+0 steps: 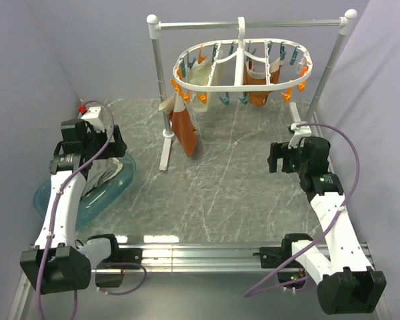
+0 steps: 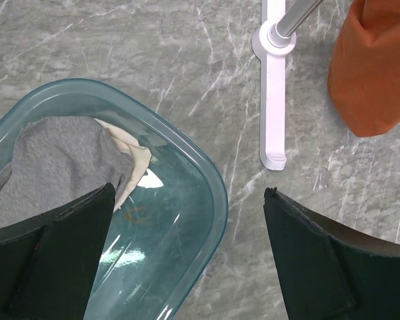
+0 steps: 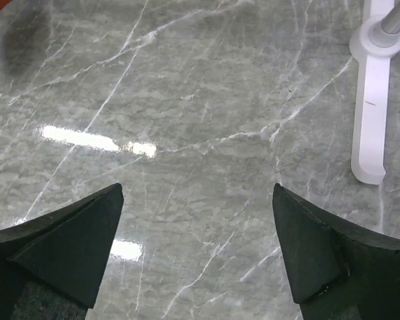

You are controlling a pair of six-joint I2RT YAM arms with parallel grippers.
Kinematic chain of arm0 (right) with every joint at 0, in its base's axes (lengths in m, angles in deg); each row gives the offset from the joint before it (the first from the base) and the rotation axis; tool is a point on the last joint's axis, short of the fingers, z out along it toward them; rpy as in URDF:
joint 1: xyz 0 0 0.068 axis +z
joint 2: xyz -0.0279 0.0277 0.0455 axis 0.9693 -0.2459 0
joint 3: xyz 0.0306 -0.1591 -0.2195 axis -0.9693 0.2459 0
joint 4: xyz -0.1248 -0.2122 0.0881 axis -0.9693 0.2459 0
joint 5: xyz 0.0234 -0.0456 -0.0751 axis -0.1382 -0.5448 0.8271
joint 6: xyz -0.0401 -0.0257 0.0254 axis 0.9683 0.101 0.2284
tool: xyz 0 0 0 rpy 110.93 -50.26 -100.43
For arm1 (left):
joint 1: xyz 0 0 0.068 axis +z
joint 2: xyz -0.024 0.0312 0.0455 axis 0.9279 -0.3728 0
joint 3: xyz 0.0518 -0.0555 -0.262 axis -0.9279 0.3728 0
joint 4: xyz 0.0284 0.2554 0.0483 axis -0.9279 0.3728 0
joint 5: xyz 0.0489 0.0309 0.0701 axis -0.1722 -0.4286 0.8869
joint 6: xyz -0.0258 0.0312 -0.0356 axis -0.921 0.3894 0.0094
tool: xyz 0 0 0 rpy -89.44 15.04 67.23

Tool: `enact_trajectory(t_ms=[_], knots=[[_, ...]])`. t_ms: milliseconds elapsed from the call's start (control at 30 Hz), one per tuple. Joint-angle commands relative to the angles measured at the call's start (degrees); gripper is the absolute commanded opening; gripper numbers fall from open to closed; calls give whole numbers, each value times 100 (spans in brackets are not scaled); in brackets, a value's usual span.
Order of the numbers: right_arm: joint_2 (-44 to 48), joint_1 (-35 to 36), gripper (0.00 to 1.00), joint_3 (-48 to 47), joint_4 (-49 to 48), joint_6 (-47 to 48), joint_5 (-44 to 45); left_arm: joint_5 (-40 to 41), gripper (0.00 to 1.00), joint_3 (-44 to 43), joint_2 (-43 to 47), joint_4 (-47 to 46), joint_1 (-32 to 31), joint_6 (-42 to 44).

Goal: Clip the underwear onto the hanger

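Note:
The underwear (image 2: 60, 160), grey with a cream part, lies in a clear teal tub (image 2: 207, 180) at the left; in the top view it shows as pale cloth (image 1: 107, 175) under my left arm. My left gripper (image 2: 187, 193) hangs open above the tub's right rim, nothing between its fingers. The hanger (image 1: 243, 67), a white oval frame with orange and teal pegs, hangs from the silver rail (image 1: 253, 25) at the back, with cream and rust-orange garments clipped to it. My right gripper (image 3: 197, 190) stands open over bare marble at the right, holding nothing.
The rail stand's white feet (image 2: 275, 100) (image 3: 372, 100) rest on the marble table (image 1: 220, 173). A rust-orange garment (image 1: 185, 130) hangs low by the left post. Grey walls close in on both sides.

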Motion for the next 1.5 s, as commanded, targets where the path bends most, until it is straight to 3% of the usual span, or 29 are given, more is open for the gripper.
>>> enact_trajectory(t_ms=[0,200,433,633,867,1067,1100,1167,1200,1300,1467], knots=[[-98,-12,100,-281,74,176,-165,-36,99,-432,-128,138,85,161],[-195,-12,100,-369,171,281,-314,-783,98,-1424,-1197,1016,1174,837],[-336,-12,100,-413,197,290,-429,-477,86,-2383,-2658,2037,1878,1787],[-380,-3,100,-404,224,316,-499,7,77,-2016,-3266,1678,2019,2113],[-441,-3,100,-465,303,325,-595,60,73,-1128,-3477,992,2011,2288],[-529,-12,100,-536,347,316,-640,69,70,-1004,-3933,579,1993,2192],[-529,-3,100,-544,347,316,-613,51,67,-1021,-4038,569,2002,2192],[-529,-12,100,-553,347,325,-613,-28,44,-1118,-4092,630,1976,2174],[-520,-12,100,-553,356,325,-596,-63,27,-1214,-4075,692,1958,2157],[-494,-12,100,-553,347,316,-587,-422,1,-1486,-3777,1016,1958,2130],[-468,-12,100,-562,356,316,-639,-1177,0,-2005,-2794,1772,1862,2235]])
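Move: Out to the left of the open left hand, about 12 cm over, level with it fore and aft and some 20 cm below, lies the grey underwear in the teal basin. The basin's middle is roughly 14 cm left of that hand and 10 cm back; the foot of the rack's left post stands about 15 cm to its right and 5 cm ahead. From the right hand the underwear is some 66 cm left, 3 cm ahead and 17 cm down. Swinging left about 14 cm and then diving some 19 cm into the teal basin, the left hand tips its fingers about 35 degrees further down. At the bottom the fingers, until then mostly open, snap shut and pinch a fold of the grey underwear; the hand then starts back up, rising roughly 4 cm and easing slightly forward and right. ##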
